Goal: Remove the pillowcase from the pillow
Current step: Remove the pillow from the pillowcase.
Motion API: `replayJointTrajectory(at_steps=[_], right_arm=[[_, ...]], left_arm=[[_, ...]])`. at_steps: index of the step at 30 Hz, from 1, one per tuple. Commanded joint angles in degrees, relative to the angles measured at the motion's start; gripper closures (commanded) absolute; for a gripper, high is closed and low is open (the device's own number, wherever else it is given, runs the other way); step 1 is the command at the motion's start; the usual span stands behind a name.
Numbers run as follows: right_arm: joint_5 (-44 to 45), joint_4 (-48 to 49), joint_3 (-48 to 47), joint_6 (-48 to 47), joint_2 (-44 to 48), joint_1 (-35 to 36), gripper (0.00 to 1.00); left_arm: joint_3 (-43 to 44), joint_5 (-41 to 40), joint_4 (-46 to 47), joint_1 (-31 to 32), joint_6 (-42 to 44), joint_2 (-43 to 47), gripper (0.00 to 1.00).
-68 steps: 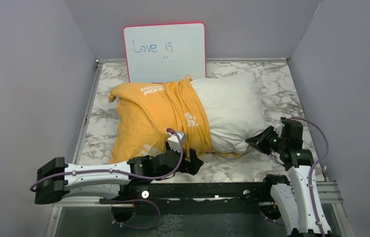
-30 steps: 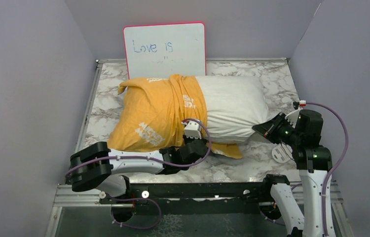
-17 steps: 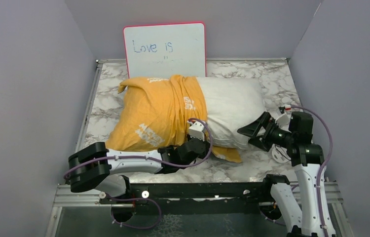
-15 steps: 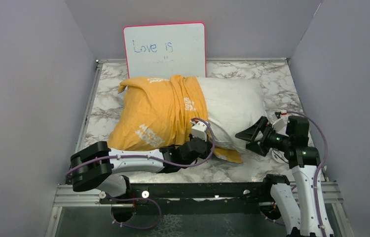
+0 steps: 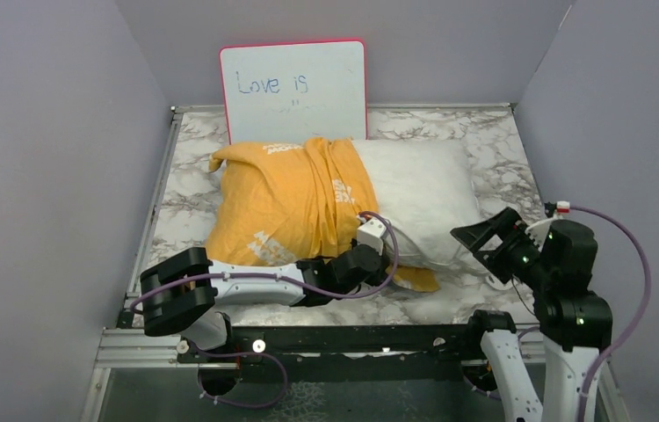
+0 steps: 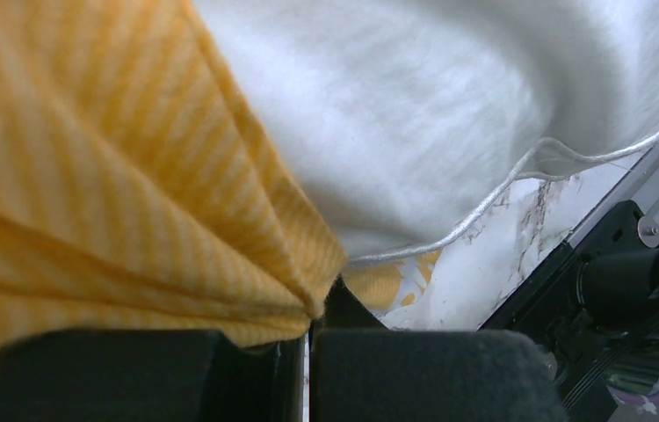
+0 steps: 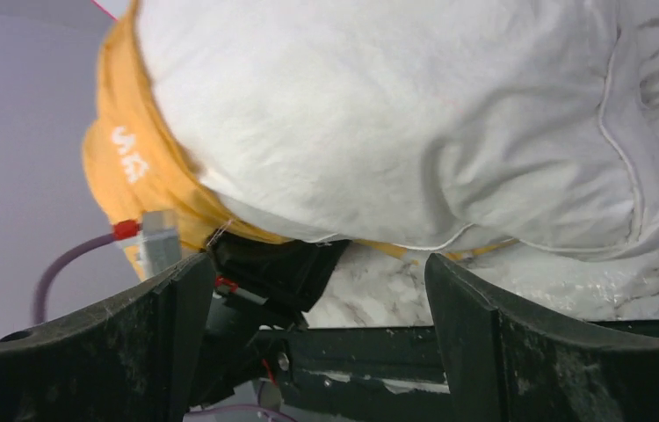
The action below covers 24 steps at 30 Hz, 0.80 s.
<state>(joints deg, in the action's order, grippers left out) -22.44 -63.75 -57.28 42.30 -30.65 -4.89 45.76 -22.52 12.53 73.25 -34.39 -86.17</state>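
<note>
The yellow-orange pillowcase (image 5: 286,202) with white lettering covers the left half of the pillow (image 5: 414,189), whose plump white right half lies bare on the table. My left gripper (image 5: 381,266) is at the pillow's near edge, shut on a bunched fold of the pillowcase (image 6: 89,176). In the left wrist view the orange cloth runs down between the closed pads (image 6: 220,369), under the white pillow (image 6: 414,114). My right gripper (image 5: 487,246) hangs open just off the pillow's near right corner, touching nothing. Its wrist view shows the pillow (image 7: 379,114) and pillowcase (image 7: 133,167) beyond the spread fingers (image 7: 458,299).
A pink-framed whiteboard (image 5: 293,88) reading "Love is" leans on the back wall behind the pillow. Grey walls close in the marble table (image 5: 493,141) on the left, right and back. A black rail (image 5: 352,338) runs along the near edge between the arm bases.
My right gripper opened, let go of the pillow's near right corner and rose. The left gripper closed on the pillowcase and slid a little right.
</note>
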Motion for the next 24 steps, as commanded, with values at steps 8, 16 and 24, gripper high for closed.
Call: replayJointTrajectory(at_steps=[8, 16, 24], right_arm=[[-8.65, -0.21, 7.09, 6.73, 6.00, 0.08, 0.10], [-9.34, 21.23, 16.19, 9.43, 1.13, 0.05, 0.04], [0.69, 29.02, 20.48, 11.29, -3.91, 0.05, 0.45]], left_arm=[[12.72, 8.27, 4.02, 1.10, 1.94, -2.68, 1.00], [12.10, 9.41, 3.50, 1.93, 2.37, -2.02, 1.00], [10.23, 6.78, 0.95, 1.98, 2.17, 1.08, 1.00]])
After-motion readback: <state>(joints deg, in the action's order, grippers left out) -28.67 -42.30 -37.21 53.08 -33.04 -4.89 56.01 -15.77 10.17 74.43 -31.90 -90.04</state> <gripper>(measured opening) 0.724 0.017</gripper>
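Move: The exposed white pillow's middle is about 14 cm ahead of the open right hand, 7 cm left and 17 cm below; the orange pillowcase's middle is 13 cm ahead, 36 cm left and 17 cm below, its loose flap 2 cm back, 8 cm left and 24 cm below. From the left hand, already pinching the case's hem, the pillow's middle is 13 cm ahead, 7 cm right and 4 cm below. Right hand rises, sinks 10 cm, reaches forward into pillow, starts closing; left carries pinched hem right and up. ##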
